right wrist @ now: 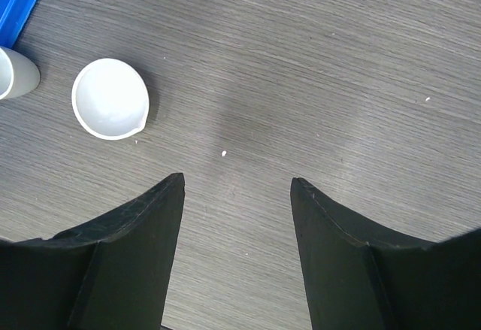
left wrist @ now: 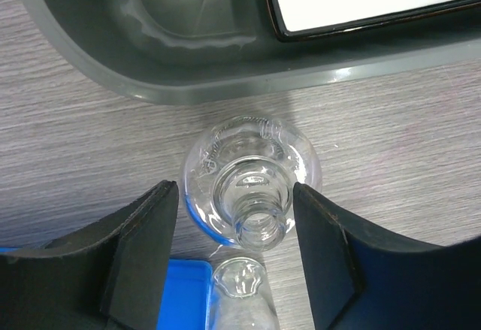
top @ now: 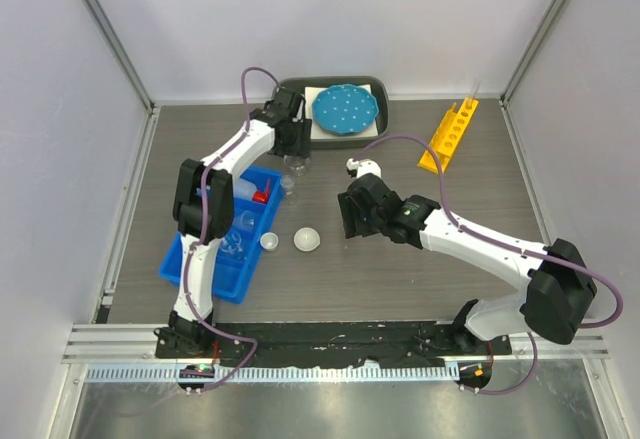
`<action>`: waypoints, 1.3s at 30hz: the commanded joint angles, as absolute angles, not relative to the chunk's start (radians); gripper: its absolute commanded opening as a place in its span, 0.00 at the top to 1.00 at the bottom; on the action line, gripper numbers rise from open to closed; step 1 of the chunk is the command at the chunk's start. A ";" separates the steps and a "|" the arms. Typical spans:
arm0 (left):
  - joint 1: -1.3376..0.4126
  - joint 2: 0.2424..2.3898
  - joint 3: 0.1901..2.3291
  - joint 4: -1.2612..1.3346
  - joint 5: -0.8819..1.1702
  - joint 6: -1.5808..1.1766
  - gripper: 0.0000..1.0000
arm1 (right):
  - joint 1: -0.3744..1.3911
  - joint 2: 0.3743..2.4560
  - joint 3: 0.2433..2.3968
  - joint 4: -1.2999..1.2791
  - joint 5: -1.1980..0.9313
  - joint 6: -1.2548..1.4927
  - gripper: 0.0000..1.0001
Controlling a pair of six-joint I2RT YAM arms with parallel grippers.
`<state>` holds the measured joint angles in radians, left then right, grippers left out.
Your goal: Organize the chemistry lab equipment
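A small clear flask [left wrist: 225, 166] stands upright on the table just in front of the grey tray [left wrist: 113, 74]. My left gripper [left wrist: 234, 188] is open, one finger on each side of the flask's neck, with a gap showing on the left side. From above, the flask [top: 296, 167] sits under the left gripper [top: 295, 151]. A small clear beaker [left wrist: 239, 285] stands right in front of the flask. My right gripper [right wrist: 237, 181] hangs open over bare table, holding nothing. A small round white dish [right wrist: 110, 98] lies to its left. The white squeeze bottle with red nozzle [top: 255, 195] lies in the blue bin [top: 185, 264].
The yellow holed rack [top: 448, 134] lies at the back right. A blue dotted plate [top: 345, 109] rests in the grey tray [top: 382, 87]. A second small white cup [top: 268, 242] stands beside the dish [top: 306, 238], close to the blue bin. Clear glassware [top: 235, 244] lies in the bin.
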<state>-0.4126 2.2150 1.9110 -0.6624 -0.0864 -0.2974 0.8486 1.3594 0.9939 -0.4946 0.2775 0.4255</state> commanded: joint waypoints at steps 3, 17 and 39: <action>-0.420 2.224 1.968 -0.637 -0.107 -0.268 0.37 | 0.841 1.344 0.991 -0.454 0.276 0.425 0.36; -0.437 2.203 1.968 -0.638 -0.146 -0.252 0.60 | 0.834 1.350 0.977 -0.434 0.258 0.423 0.39; -0.449 2.161 1.973 -0.673 -0.189 -0.248 1.00 | 0.834 1.305 0.940 -0.425 0.236 0.440 0.40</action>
<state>-0.4419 2.2223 1.9530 -0.6701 -0.1654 -0.2535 0.8375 1.3518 0.9493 -0.4625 0.2386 0.4255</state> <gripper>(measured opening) 0.269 0.603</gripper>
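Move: The round glass flask stands upright almost directly under the left hand, its middle roughly 1 cm to the right, level fore and aft, and about 4 cm below, with its neck nearer the right finger. From that hand, a small glass bottle is some 6 cm back and 1 cm left; the green tray's middle is about 13 cm ahead and 9 cm right, and the blue box's about 20 cm back and 15 cm left. From the right hand, the flask is roughly 23 cm ahead and 11 cm left. The left hand stays almost in place over the round flask while its fingers, astride the neck at first, close from about two-thirds open to about a quarter and pinch the neck from both sides, the right finger pushing it leftwards. Late in the closing the hand eases up about 1 cm with a slight forward drift, still pointing steeply down and tilting its left side up by only some 5 degrees. ##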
